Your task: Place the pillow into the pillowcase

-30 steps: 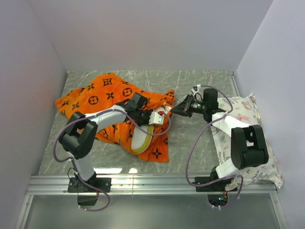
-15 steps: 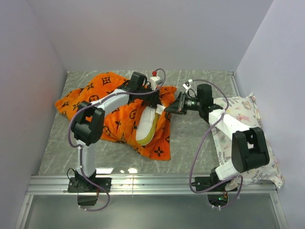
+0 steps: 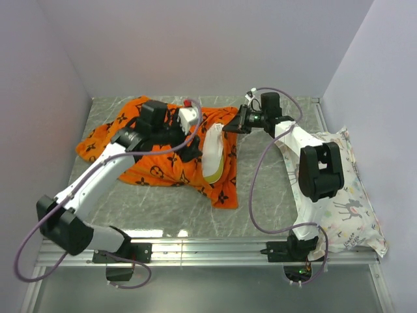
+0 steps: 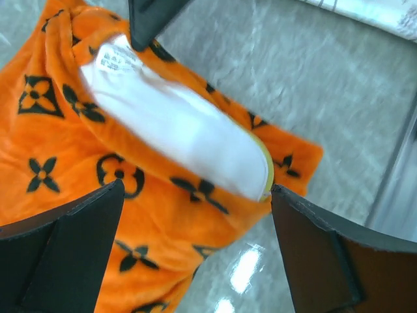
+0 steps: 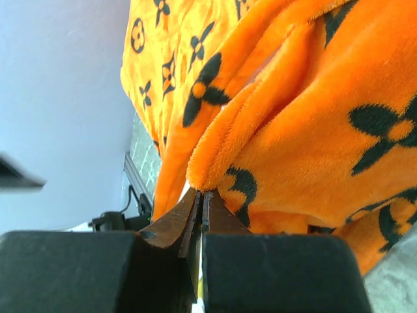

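Note:
The orange pillowcase (image 3: 153, 156) lies bunched on the left half of the table. The white pillow (image 3: 214, 153) with its yellow band sticks out of the case's right side, partly wrapped in orange fabric. My left gripper (image 3: 193, 145) hovers over the case just left of the pillow, its jaws wide open and holding nothing. In the left wrist view the pillow (image 4: 176, 127) and pillowcase (image 4: 58, 150) lie beyond the open left gripper (image 4: 195, 251). My right gripper (image 3: 232, 125) is shut on the case's far right edge; the right wrist view shows its tips (image 5: 203, 195) pinching an orange fold (image 5: 215, 153).
A second white pillow printed with deer and plants (image 3: 342, 195) lies along the right wall under the right arm. Grey walls close in the left, back and right sides. A metal rail (image 3: 208, 248) runs along the near edge.
My left gripper opened, let go of the fabric and rose. My right gripper pulled the case's edge toward the back wall, and the pillow end shifted right and back with it.

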`<state>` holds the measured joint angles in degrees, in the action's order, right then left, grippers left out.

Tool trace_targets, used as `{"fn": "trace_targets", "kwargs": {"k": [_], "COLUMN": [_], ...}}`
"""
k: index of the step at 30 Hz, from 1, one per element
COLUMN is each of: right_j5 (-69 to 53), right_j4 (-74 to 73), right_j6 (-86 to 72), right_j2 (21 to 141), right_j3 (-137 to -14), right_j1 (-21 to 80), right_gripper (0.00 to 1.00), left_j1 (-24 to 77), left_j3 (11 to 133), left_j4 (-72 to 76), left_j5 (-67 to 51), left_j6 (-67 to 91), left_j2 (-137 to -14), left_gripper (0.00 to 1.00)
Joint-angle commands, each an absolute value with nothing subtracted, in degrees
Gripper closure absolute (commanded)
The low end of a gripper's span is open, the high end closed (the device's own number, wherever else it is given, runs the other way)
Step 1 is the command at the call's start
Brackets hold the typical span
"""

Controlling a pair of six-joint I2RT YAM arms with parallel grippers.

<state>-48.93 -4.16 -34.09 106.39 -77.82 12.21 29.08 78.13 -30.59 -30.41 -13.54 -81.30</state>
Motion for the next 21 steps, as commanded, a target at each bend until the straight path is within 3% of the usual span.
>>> {"fn": "trace_targets", "kwargs": {"k": [1,13,20,21], "right_j5": [-48.52,-44.30,-43.16,-42.81], "right_j4": [-2.37,-9.75,-12.57,-13.61], "right_j6": [-34.54,-28.74,-27.34,-26.99], "right_j2": [106.78,102.13,103.18,103.10], "right_j3": [-82.96,-75.85,-78.13,-78.74], "right_j1": [12.13,12.66,12.92,12.92], "right_gripper": [1.00,1.00,1.00,1.00], "left_j1": [34.25,49.64,51.07,50.19], "left_j3": [71.82,71.02,72.85,73.47], "left_j4": [-34.29,-19.61,-23.27,-23.81], "left_j5": [-20.94,1.65,9.76,8.62], "left_j6": [-20.13,-17.92,-18.64,-17.76], "left_j2": [-79.28,-91.57,-105.10,-106.68], "left_gripper": [0.01,0.01,0.01,0.04]}}
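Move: The pillow's bare near end, with its yellow edge, lies about 20 cm below the left hand, some 7 cm to its right and 2 cm back. The pillowcase rim held in the right hand is about 12 cm ahead of the left hand, 11 cm to its right and 8 cm lower; the case's near corner lies about 11 cm back, 11 cm right and 21 cm down. From the right hand the pillow's near end is some 15 cm back, 4 cm left and 12 cm below. Onto the pillow's near end comes the wide-open left hand: it first draws back a few centimetres, then sinks nearly 20 cm in all and drifts about 6 cm right, its fingers tipping some 30 degrees more steeply down until they straddle the end, still open. The pillowcase rim stays pinched in the shut right hand, which lowers it about 3 cm, easing slightly back. ##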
